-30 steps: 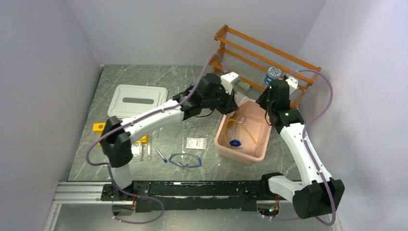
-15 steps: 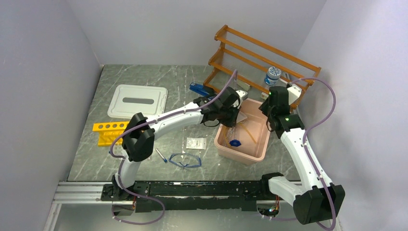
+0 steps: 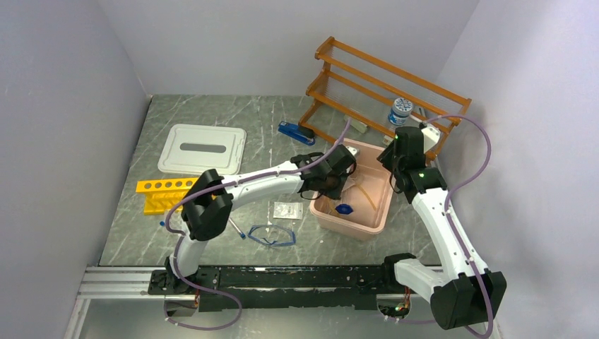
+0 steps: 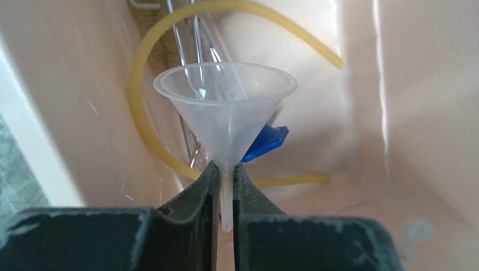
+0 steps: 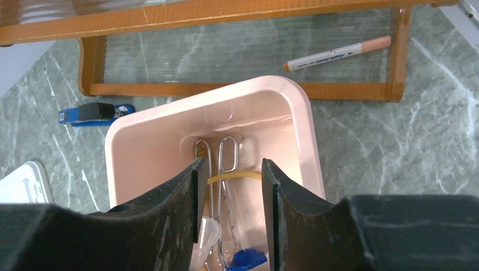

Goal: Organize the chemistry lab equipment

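My left gripper [image 4: 225, 169] is shut on the stem of a clear plastic funnel [image 4: 226, 107], held low inside the pink bin [image 3: 367, 229]. Under the funnel lie coiled tan tubing [image 4: 141, 73], a small blue cap [image 4: 265, 141] and a glass graduated tube. My right gripper [image 5: 229, 169] hangs open over the bin's far end, nothing between its fingers. The funnel [image 5: 209, 237] and tubing [image 5: 237, 176] show below it. On the table left of the bin lie a white packet [image 3: 287, 210], blue-framed goggles [image 3: 272, 235] and a blue-capped tube [image 3: 236, 229].
A wooden shelf rack [image 3: 385, 85] stands behind the bin with a blue-capped bottle [image 3: 400, 110] and a marker [image 5: 338, 53]. A blue stapler [image 3: 295, 132] lies by the rack. A white lid [image 3: 201, 147] and a yellow tube rack [image 3: 159, 194] sit at the left.
My left arm has swung the funnel from behind the bin's back-left corner forward and down into the bin. The right arm has barely shifted.
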Available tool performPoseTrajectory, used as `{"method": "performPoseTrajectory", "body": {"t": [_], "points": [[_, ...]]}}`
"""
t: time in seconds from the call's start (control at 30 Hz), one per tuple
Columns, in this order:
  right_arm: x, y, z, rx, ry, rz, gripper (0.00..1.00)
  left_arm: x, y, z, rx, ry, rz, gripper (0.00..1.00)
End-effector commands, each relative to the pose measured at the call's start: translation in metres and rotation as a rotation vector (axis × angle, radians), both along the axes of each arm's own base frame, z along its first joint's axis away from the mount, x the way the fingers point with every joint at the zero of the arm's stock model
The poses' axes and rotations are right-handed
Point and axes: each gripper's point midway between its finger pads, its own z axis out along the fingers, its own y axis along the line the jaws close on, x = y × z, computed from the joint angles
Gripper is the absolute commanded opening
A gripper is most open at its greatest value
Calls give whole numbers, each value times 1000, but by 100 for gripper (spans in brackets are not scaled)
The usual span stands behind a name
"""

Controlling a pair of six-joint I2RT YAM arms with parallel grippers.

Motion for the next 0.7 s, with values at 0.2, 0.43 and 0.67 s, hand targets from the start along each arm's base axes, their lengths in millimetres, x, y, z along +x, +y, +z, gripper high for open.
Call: {"method": "performPoseTrajectory", "body": {"t": [0.2, 0.43, 0.67], "points": [[-8, 6, 8, 47, -26, 19, 44, -17, 13, -8, 51, 7, 16, 28], [-14, 8, 7, 62, -32, 28, 44, -17, -5, 30, -38, -55, -32, 36], [-19, 12, -2, 62, 8, 58, 44, -20, -13, 69, -132, -77, -71, 37]]}}
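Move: The left hand still pinches the funnel's spout inside the pink bin; the middle of the bin floor lies about 3 cm ahead, 5 cm right and 7 cm below. The cylinder's blue base is some 2 cm back, 2 cm right and 7 cm down; the white packet is 14 cm left and 3 cm back, outside. From the right hand, that floor lies roughly 5 cm back, 8 cm left, 17 cm down. The left hand opens to let go of the funnel, easing back 2 cm, dipping slightly, then rising about 2 cm. ##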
